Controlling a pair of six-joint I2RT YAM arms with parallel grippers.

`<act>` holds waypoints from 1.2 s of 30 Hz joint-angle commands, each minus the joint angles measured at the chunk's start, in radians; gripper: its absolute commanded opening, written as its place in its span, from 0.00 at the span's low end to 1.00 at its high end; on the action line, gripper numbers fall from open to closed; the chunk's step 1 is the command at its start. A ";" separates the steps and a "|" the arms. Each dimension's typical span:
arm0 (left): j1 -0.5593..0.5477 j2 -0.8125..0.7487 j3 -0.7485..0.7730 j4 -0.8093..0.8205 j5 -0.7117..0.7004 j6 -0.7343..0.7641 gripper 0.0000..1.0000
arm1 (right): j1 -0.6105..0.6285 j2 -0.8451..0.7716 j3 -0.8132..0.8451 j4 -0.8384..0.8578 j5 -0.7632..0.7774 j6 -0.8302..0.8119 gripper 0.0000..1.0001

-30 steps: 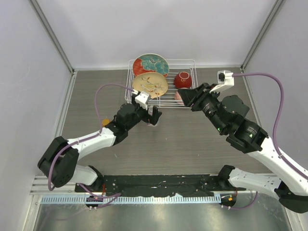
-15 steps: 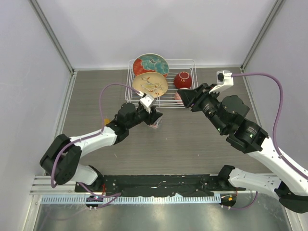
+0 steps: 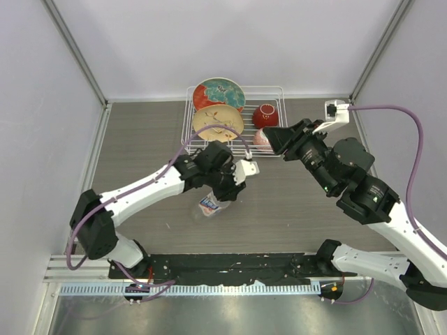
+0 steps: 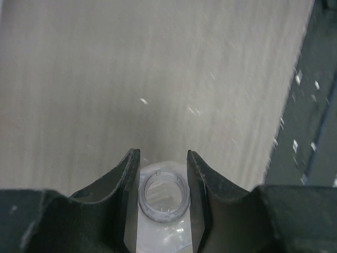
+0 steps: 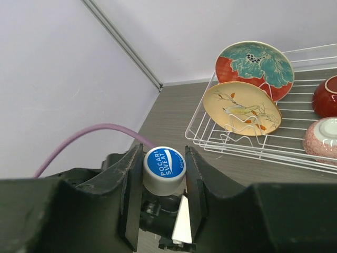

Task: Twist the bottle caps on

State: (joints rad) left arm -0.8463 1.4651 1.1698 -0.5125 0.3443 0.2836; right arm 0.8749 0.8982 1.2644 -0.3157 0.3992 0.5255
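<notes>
My left gripper (image 3: pixel 218 195) is shut on the neck of the clear bottle (image 3: pixel 209 205), which hangs tilted over the middle of the table, its white-blue label showing. In the left wrist view the bottle's open threaded mouth (image 4: pixel 164 195) sits between the two fingers (image 4: pixel 128 179), with no cap on it. To the right and farther back, my right gripper (image 3: pixel 269 135) is shut on a white bottle cap (image 5: pixel 164 169) with a blue printed top. That cap is hidden in the top view.
A white wire rack (image 3: pixel 272 91) stands at the back with two patterned plates (image 3: pixel 218 93) (image 3: pixel 218 122) upright in it, plus a red bowl (image 3: pixel 265 115) and a pink bowl (image 3: pixel 261 140). The black base plate (image 3: pixel 230 265) runs along the near edge.
My left gripper closed on the bottle and carried it toward the near right, tilting it. The right arm shifted only slightly with the cap still gripped.
</notes>
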 commanded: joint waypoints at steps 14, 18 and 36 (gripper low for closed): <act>-0.151 0.434 0.448 -0.521 0.010 -0.050 0.24 | -0.002 -0.090 0.006 -0.051 0.076 -0.028 0.10; -0.171 0.445 0.441 -0.468 -0.011 -0.037 0.75 | -0.001 -0.074 0.015 -0.068 0.090 -0.051 0.10; -0.189 0.184 0.280 -0.348 -0.348 -0.034 1.00 | -0.001 -0.022 0.065 -0.103 0.060 -0.091 0.11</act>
State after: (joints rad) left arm -1.0306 1.8198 1.4864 -0.9150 0.1539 0.2497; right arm 0.8749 0.8639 1.2724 -0.4252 0.4770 0.4706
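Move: The left hand already holds the clear bottle by its neck, its body hanging down, back and to the left. The bare table where it will be laid is about 8 cm back, 4 cm left and 12 cm below that hand; the orange bottle stands roughly 31 cm left and 7 cm ahead, the dish rack some 35 cm ahead and 2 cm right. From the right hand, holding the cap, that spot is about 10 cm back, 17 cm left and 40 cm down. Still pinching the neck, the left hand takes the bottle down and back about 7 and 6 cm towards the bare table, tipping its fingers steeply down by some 30 degrees. It then shifts a few centimetres right, opens wide to let go of the neck, and finally starts to rise. The right hand keeps its pinch on the cap, drifting about 3 cm right. ##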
